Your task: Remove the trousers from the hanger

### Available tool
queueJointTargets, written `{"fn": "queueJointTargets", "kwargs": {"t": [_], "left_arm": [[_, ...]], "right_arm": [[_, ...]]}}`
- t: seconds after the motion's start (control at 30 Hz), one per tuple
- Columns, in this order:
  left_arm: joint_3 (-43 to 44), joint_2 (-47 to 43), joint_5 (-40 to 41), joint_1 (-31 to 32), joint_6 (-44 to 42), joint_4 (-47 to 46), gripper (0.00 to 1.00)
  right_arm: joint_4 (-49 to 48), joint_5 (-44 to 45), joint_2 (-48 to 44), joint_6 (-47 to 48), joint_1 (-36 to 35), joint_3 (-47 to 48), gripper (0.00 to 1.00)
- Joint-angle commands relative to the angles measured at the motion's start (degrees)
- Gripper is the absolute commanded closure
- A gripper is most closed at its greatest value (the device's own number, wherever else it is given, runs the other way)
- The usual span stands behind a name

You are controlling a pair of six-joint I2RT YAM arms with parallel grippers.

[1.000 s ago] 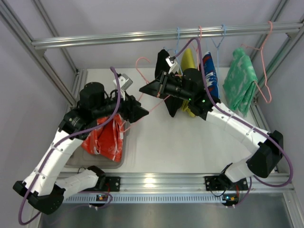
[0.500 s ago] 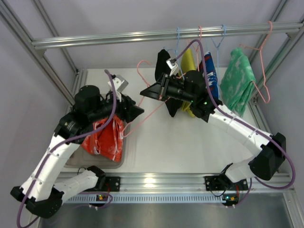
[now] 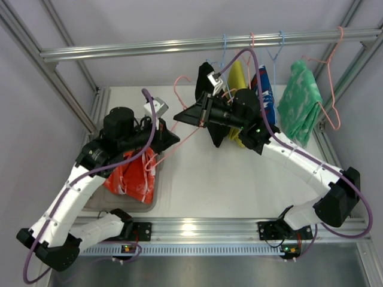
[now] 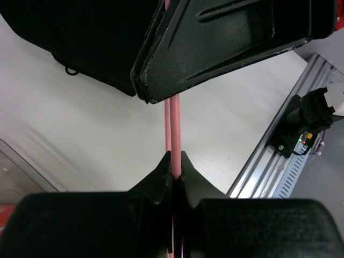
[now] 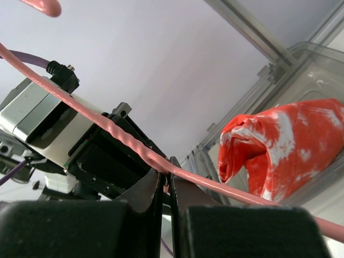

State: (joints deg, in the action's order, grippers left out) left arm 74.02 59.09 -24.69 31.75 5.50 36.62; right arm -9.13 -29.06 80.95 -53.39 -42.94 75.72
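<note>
The pale pink hanger (image 3: 187, 137) is held in the air between my two grippers, its hook up at the back. My left gripper (image 3: 172, 139) is shut on its wire (image 4: 175, 134), and the right gripper's black finger (image 4: 226, 43) is close above. My right gripper (image 3: 182, 115) is shut on the wire near the twisted neck (image 5: 134, 145). The red-orange trousers with white blotches (image 3: 134, 176) lie bunched in a clear bin (image 3: 157, 197) under the left arm. In the right wrist view they sit below the wire (image 5: 279, 150); I cannot tell whether they touch it.
A metal rail (image 3: 149, 46) crosses the back. On it hang a black garment (image 3: 206, 75), a yellow one (image 3: 237, 76), a blue patterned one (image 3: 264, 89), a green-and-white one (image 3: 302, 104), light blue hangers and another pink hanger (image 3: 335, 110). Frame posts stand at both sides.
Both grippers have shifted slightly with the hanger still held, and its hook has moved a little to the right. The trousers stay in the bin.
</note>
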Motion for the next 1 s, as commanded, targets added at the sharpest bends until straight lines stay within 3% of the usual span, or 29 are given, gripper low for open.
{"fn": "queueJointTargets", "kwargs": {"t": [0.0, 0.03, 0.13, 0.17, 0.2, 0.23, 0.57, 0.73, 0.93, 0.97], "left_arm": [[-1.42, -5.47, 2.44, -0.19, 1.71, -3.31, 1.0], [-1.86, -7.13, 3.32, -0.19, 2.49, -3.05, 1.0], [-2.12, -9.43, 6.93, -0.81, 3.2, 0.71, 1.0], [-2.3, -9.95, 7.28, -1.42, 3.2, 1.78, 1.0], [-2.47, -10.66, 7.81, -2.64, 3.12, 2.74, 1.0], [-2.56, -11.01, 9.2, -3.09, 2.94, 4.75, 1.0], [-0.37, -12.86, 19.48, -5.99, 2.58, 10.49, 1.0], [6.04, -6.81, 24.07, -7.4, 7.77, 9.44, 1.0], [10.79, -1.35, 24.07, -7.31, 6.81, 4.26, 1.0], [12.01, 0.48, 27.29, -7.31, 6.89, 4.07, 1.0]], "right_arm": [[-4.5, -1.18, -0.97, 0.04, -0.66, 2.23, 0.98], [-4.41, -1.09, -1.05, 0.04, -0.66, 2.41, 0.96], [-3.97, -1.44, -1.14, 0.91, -0.66, 3.37, 0.58], [-3.62, -1.7, -1.14, 2.05, -0.57, 3.73, 0.34], [-2.23, -1.7, -1.23, 2.84, -0.39, 4.77, 0.24], [-1.69, -1.88, -1.58, 3.63, -0.22, 5.22, 0.01], [4.81, -1.62, -6.67, 14.34, 2.16, 8.04, 0.01], [8.85, -0.21, -10.97, 21.56, 2.24, 9.44, 0.0], [14.92, 1.54, -14.58, 26.92, 2.68, 11.73, 0.0], [16.32, 2.16, -15.02, 27.71, 2.86, 11.9, 0.01]]}}
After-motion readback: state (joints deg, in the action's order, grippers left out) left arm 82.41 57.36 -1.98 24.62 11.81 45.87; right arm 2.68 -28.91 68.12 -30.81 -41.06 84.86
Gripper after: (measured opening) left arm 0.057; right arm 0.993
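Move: The empty pink hanger is already shut in both hands; its twisted neck sits in the right fingers, about 2 cm ahead of and 6 cm above the left hand. From the left hand, the orange-red trousers in the grey tray lie some 19 cm left, 2 cm back and 30 cm lower. From the right hand, the hanging black trousers are about 14 cm right, 8 cm farther out and 10 cm lower, the yellow ones 8 cm to the right of the black. The bare hanger passes to the left hand alone: the right fingers open wide, let go of its neck and back off up, right and a little back, rolling some 30 degrees with the far side lifting. The left keeps its pinch and carries the hanger about 9 cm left towards the tray side, first slightly back, then forward and slightly up, turning 30 degrees counter-clockwise. ##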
